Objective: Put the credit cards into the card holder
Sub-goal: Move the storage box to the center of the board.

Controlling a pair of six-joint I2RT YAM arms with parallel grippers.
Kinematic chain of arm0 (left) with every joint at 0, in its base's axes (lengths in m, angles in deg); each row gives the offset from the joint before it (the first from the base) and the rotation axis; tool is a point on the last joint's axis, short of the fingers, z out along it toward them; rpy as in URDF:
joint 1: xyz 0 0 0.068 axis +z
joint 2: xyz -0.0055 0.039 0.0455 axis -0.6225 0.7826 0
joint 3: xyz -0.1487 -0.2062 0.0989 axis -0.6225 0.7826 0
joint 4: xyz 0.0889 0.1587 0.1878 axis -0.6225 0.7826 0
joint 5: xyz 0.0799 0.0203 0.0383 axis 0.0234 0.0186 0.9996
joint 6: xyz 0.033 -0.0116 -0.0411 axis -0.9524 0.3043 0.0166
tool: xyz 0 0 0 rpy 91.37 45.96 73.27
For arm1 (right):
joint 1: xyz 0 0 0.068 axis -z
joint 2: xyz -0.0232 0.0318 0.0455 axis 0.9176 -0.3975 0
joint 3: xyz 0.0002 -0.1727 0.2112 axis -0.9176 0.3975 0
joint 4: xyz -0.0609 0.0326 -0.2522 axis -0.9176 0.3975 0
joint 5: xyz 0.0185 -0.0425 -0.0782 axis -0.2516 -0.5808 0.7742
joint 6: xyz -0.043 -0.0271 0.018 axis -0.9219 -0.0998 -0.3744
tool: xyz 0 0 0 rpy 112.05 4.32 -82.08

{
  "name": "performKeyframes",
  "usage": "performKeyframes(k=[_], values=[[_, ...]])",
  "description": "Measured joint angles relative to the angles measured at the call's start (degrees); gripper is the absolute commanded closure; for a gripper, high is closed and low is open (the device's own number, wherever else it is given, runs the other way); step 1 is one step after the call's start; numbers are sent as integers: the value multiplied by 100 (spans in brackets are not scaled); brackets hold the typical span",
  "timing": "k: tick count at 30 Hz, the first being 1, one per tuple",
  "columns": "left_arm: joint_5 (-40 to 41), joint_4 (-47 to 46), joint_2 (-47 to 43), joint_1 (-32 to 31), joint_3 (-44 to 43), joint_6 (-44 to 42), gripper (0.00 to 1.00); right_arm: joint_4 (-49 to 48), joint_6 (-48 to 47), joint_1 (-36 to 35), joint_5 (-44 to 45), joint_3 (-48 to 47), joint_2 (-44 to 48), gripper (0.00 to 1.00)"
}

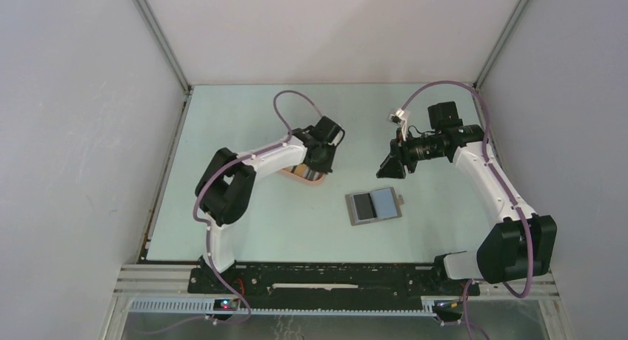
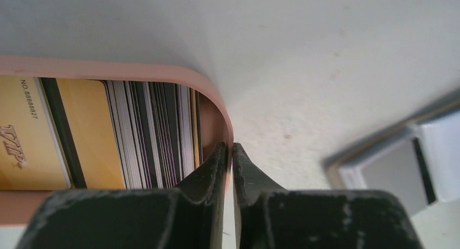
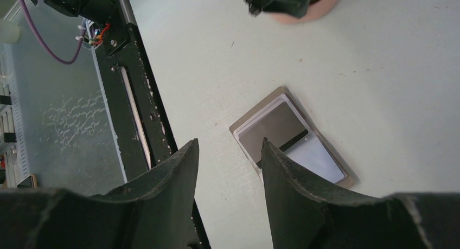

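Observation:
The credit cards lie in a peach-orange tray (image 2: 108, 70): a yellow-orange one (image 2: 32, 135) and a stack of dark, silver-striped ones (image 2: 152, 135). My left gripper (image 2: 231, 147) is at the tray's right end. One finger is inside the wall and one outside, with the jaws shut on the rim. The card holder (image 1: 375, 207) lies open and flat at mid-table, one half dark grey and one blue-grey (image 3: 282, 129). My right gripper (image 3: 230, 143) hangs open above the table, behind and to the right of the holder, with nothing between its fingers.
From the top view the tray (image 1: 300, 175) is mostly hidden under the left gripper (image 1: 320, 162). The right gripper (image 1: 389, 167) is just beyond the holder. White walls enclose the table on three sides. The black base rail (image 3: 135, 113) runs along the near edge.

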Motion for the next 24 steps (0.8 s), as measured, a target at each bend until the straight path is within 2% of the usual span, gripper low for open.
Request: performKeyframes(k=[5,10,13,19,22,24], values=[[-79,-149,-11,-481,57,542,84,9,0,35,-2,-2,-11,46],[-199,-476,-24,-745,155,964,67,24,4,85,-2,-2,-48,46],[-256,-695,-173,-793,326,1117,60,11,13,144,-2,26,-57,46],[-258,-1257,-1370,-804,973,1158,52,-11,28,201,0,107,-57,46],[-39,-1537,-2229,-785,1401,872,41,-17,28,214,-7,107,-57,46],[216,-1676,-2726,-721,1659,577,38,-22,28,214,-20,107,-57,46]])
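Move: My left fingers already pinch the right end wall of the storage box; its middle lies about 7 cm to my left, 3 cm ahead and 1 cm below. The upright stack of cards is some 4 cm left and 2 cm ahead. The open card holder stands roughly 16 cm to the right, 11 cm back and 3 cm lower. From my right hand, the storage box is about 25 cm left, 12 cm ahead and 17 cm down. Keeping my pinch on the end wall, I slide the box level over the board with my left hand, right and back by about 8 cm on the diagonal, towards the card holder. I slow, open my fingers to let go of the wall, then rise quickly some 13 cm, easing a few centimetres left as the wrist tilts my fingertips forward and to the right. ##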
